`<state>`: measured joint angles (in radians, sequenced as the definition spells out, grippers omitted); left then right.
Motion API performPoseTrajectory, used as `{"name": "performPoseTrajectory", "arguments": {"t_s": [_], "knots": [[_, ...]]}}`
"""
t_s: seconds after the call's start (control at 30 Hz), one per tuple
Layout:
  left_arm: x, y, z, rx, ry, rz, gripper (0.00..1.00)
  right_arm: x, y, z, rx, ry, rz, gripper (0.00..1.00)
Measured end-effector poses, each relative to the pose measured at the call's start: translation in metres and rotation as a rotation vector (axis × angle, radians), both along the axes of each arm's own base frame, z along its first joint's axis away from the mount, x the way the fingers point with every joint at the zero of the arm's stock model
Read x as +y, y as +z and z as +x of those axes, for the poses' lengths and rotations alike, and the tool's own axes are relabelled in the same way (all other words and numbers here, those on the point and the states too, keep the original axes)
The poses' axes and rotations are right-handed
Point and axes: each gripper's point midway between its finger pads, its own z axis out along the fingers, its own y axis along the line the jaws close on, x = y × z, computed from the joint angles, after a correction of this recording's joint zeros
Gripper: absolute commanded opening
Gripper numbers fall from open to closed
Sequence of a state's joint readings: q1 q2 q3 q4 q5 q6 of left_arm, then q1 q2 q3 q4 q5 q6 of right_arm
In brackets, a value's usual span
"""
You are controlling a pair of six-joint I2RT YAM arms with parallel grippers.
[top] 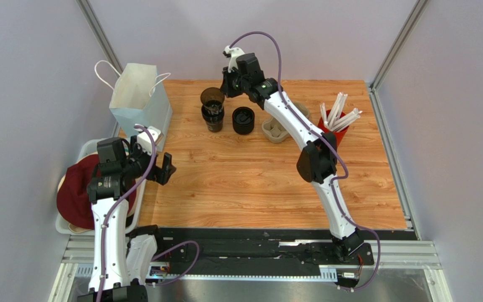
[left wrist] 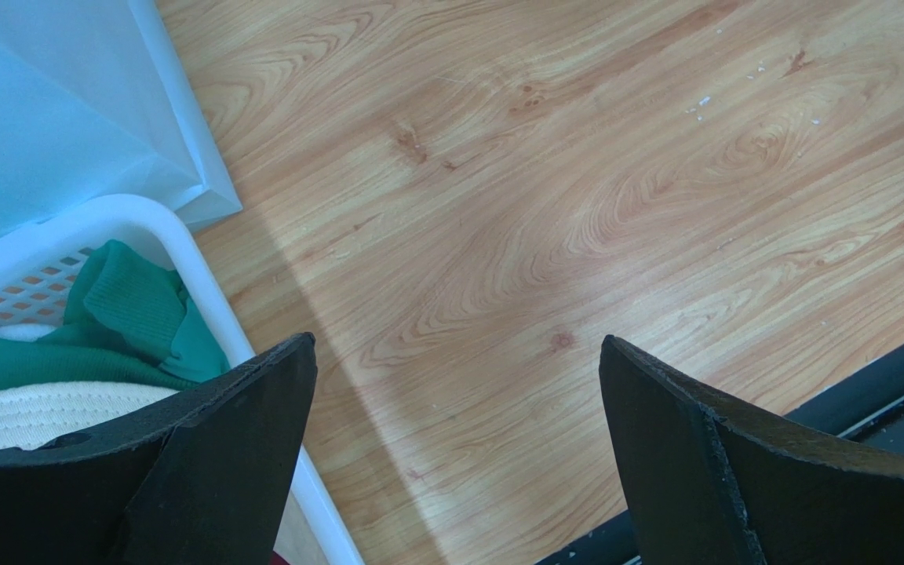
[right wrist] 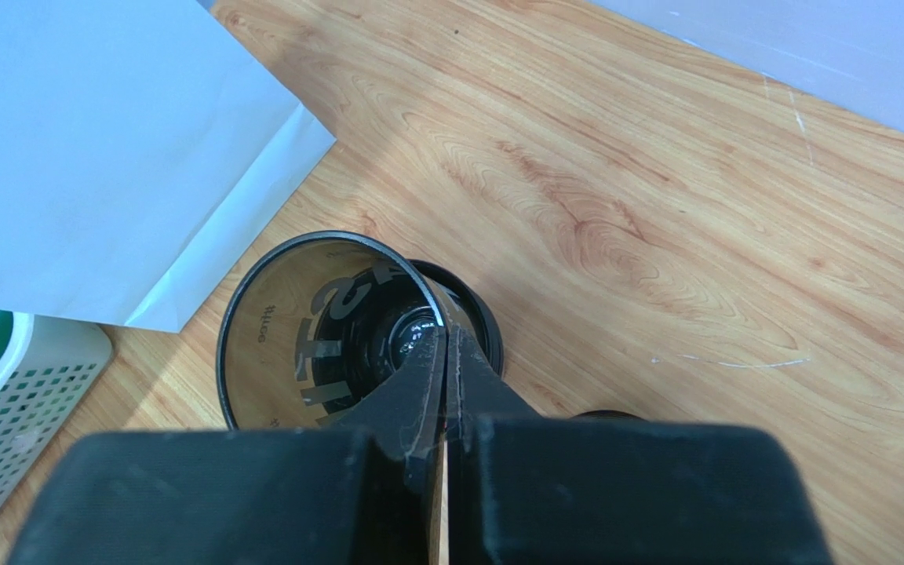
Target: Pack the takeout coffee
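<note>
The takeout coffee cup [top: 212, 99] is black outside and brown inside, its mouth open, at the back of the wooden table. My right gripper [top: 227, 85] is shut on its rim. In the right wrist view one finger is inside the cup [right wrist: 304, 336] and one outside, the gripper [right wrist: 445, 338] pinching the wall. Directly under it stands another black cup [top: 212, 121], whose rim [right wrist: 483, 318] shows behind; whether the two still touch I cannot tell. The white paper bag [top: 135, 94] stands upright to the left. My left gripper [top: 164, 168] hangs open and empty [left wrist: 457, 344] over bare wood.
A short black round piece with a lid-like top [top: 243, 120] sits right of the cups, then a cardboard cup carrier [top: 275, 130] and a red holder of white straws [top: 337, 119]. A white basket [top: 79, 153] with maroon and green cloth [left wrist: 127, 312] sits off the table's left edge.
</note>
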<state>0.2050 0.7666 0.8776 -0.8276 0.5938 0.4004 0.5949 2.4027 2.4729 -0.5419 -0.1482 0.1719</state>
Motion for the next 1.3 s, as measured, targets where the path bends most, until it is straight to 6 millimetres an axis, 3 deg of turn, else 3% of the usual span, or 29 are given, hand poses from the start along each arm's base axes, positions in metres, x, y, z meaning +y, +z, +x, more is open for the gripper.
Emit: {"name": "performPoseTrajectory", "arguments": {"t_s": [0.1, 0.2, 0.43, 0.53, 0.83, 1.07, 1.3], "knots": [[0.001, -0.002, 0.005, 0.02, 0.004, -0.008, 0.99, -0.002, 0.005, 0.0, -0.003, -0.002, 0.008, 0.0], [0.003, 0.009, 0.018, 0.04, 0.008, -0.019, 0.99, -0.001, 0.009, -0.001, -0.004, 0.003, 0.016, 0.0], [0.0, 0.08, 0.064, -0.04, 0.002, -0.102, 0.99, 0.0, 0.012, -0.003, 0.0, 0.007, 0.026, 0.0], [-0.004, 0.09, 0.07, -0.059, 0.002, -0.133, 0.99, 0.0, 0.012, -0.004, 0.0, 0.009, 0.027, 0.0], [-0.036, 0.087, 0.1, -0.041, 0.01, -0.127, 0.99, 0.001, 0.012, -0.005, 0.003, 0.015, 0.031, 0.0], [-0.059, 0.096, 0.15, -0.04, 0.05, -0.102, 0.98, 0.002, 0.012, -0.005, 0.006, 0.015, 0.035, 0.0], [-0.082, 0.081, 0.2, -0.01, 0.069, -0.037, 0.94, 0.001, 0.012, -0.005, 0.009, 0.014, 0.033, 0.0]]}}
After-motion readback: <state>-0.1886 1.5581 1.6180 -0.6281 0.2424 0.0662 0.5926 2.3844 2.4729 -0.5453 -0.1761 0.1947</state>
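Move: The translucent cup, pinched at its rim by the right fingers, has its middle about 2 cm back, 4 cm left and 4 cm below the right hand. From the open left hand that cup lies about 22 cm ahead, 13 cm right and 2 cm lower. The cup stack is some 20 cm ahead, 13 cm right and 10 cm down, the black lids 11 cm farther right, level with the stack. The paper bag stands 18 cm ahead, 10 cm left and about 5 cm lower. The cup stays pinched at the rim by the shut right fingers, raised barely 1 cm more and then held still over the stack. The left hand comes for it, wide open: first up about 9 cm while going forward, then forward and to the right past the bag, some 20 cm forward in all, arriving beside the cup without gripping it. ##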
